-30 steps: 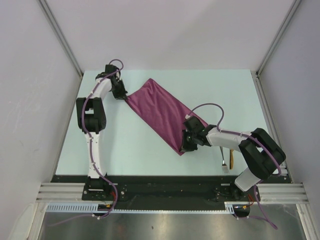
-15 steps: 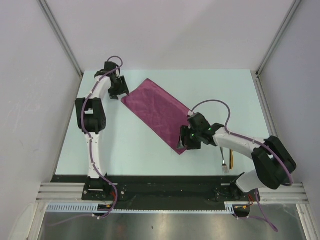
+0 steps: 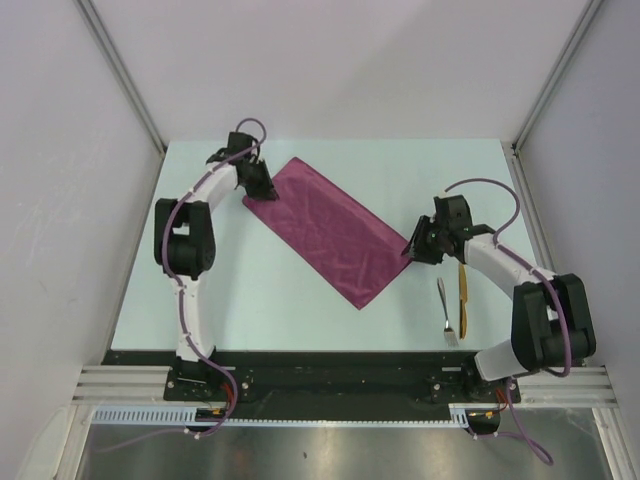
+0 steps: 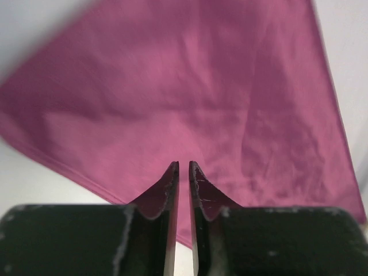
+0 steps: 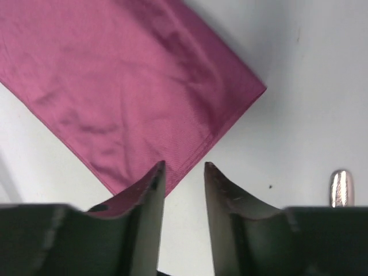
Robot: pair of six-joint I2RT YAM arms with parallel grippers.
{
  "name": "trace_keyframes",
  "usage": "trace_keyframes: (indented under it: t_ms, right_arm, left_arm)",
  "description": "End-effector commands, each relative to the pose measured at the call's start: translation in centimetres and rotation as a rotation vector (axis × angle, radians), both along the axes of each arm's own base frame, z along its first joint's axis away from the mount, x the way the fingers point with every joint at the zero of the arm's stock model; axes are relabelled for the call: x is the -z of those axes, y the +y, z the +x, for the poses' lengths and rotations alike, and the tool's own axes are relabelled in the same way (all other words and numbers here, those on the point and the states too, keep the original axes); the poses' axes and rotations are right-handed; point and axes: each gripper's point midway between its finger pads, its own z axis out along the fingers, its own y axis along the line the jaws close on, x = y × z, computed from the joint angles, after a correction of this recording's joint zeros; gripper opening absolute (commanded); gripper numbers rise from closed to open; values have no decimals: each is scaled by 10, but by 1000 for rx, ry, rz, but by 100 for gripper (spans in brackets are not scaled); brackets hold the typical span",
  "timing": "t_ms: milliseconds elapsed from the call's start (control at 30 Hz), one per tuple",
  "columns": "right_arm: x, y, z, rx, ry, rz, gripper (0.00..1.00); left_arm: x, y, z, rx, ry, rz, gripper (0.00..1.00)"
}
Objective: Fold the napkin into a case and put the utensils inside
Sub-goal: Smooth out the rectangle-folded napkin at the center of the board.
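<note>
The plum-magenta napkin (image 3: 330, 232) lies flat on the table as a folded oblong, running diagonally from far left to near right. My left gripper (image 3: 264, 189) hovers over its far-left end; in the left wrist view its jaws (image 4: 184, 164) stand only a thin gap apart above the napkin (image 4: 201, 86), with nothing pinched. My right gripper (image 3: 411, 250) is at the napkin's right corner, open and empty (image 5: 184, 165), one fingertip over the napkin's (image 5: 126, 75) hem. The utensils lie to the right: a silver piece (image 3: 444, 311) and a golden-yellow piece (image 3: 462, 296).
The pale table (image 3: 250, 290) is walled by white panels on the left, back and right. The silver piece's tip (image 5: 340, 187) shows at the right edge of the right wrist view. The black rail with both arm bases runs along the near edge.
Both grippers have let go of the napkin, which now lies flatter. The right gripper has moved from the napkin's near corner to its right corner, uncovering the utensils. The left gripper opened, then narrowed.
</note>
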Motion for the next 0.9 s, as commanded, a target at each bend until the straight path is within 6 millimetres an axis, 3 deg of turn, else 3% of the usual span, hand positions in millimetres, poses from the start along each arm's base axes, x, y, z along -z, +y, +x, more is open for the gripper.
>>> trace_keyframes:
  t_ms: [0,33,100,133,200,233,267,300,333,433,500,633,700,867]
  right_arm:
    - [-8,3,32,-37,-66,69,29]
    - [-6,-2,39,-25,-78,79,27]
    - [3,-6,46,-17,-63,86,24]
    - [8,-11,52,-7,-68,87,23]
    - [20,-16,56,-5,-44,83,19]
    - [23,-19,57,-1,-39,77,19]
    - [26,-24,59,7,-40,65,17]
    - [31,-26,60,1,-35,54,16]
    - [33,-27,60,-3,-34,50,15]
    - [40,-28,59,-12,-8,45,13]
    - [37,-27,58,-15,-1,52,12]
    - [4,-27,64,-13,-81,56,13]
    - [-3,-32,68,-1,-104,34,14]
    - [32,-42,66,20,-28,29,13]
  left_arm:
    - [-6,-64,-25,100,15,-238,12]
    - [-10,-89,-40,156,10,-262,12]
    - [-22,-116,-69,216,-17,-302,12]
    - [-8,-138,-101,262,29,-313,9]
    - [-24,-163,-125,313,2,-386,6]
    - [-22,-179,-145,350,18,-399,2]
    - [-3,-181,-171,362,76,-405,0]
    - [-10,-192,-180,394,45,-430,0]
    - [4,-203,-206,432,85,-414,0]
    - [21,-214,-235,473,94,-369,0]
    - [27,-216,-241,478,99,-357,0]
    - [27,-230,-259,531,110,-365,0]
    - [28,-235,-265,554,112,-365,0]
    - [43,-238,-282,560,174,-364,0]
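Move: The napkin's near corner is where the left hand heads: about 31 cm back, 25 cm right and 6 below it, with the napkin's middle about 9 cm back and 17 right. The napkin's right corner lies roughly 5 cm ahead, 4 right and 6 below the right hand. From the right hand, the fork is 15 cm back and 12 right, the knife 12 back and 17 right. The folded napkin's near-left edge is followed by the left hand, which drops about 5 cm, then sweeps low, back and to the right, towards the near corner, some 35 cm in all, easing off late; it turns clockwise 30 degrees as its fingers shut. The right hand sinks towards the right corner while edging forward and a little right, then rises halfway again, still drifting forward, fingers narrowing. ##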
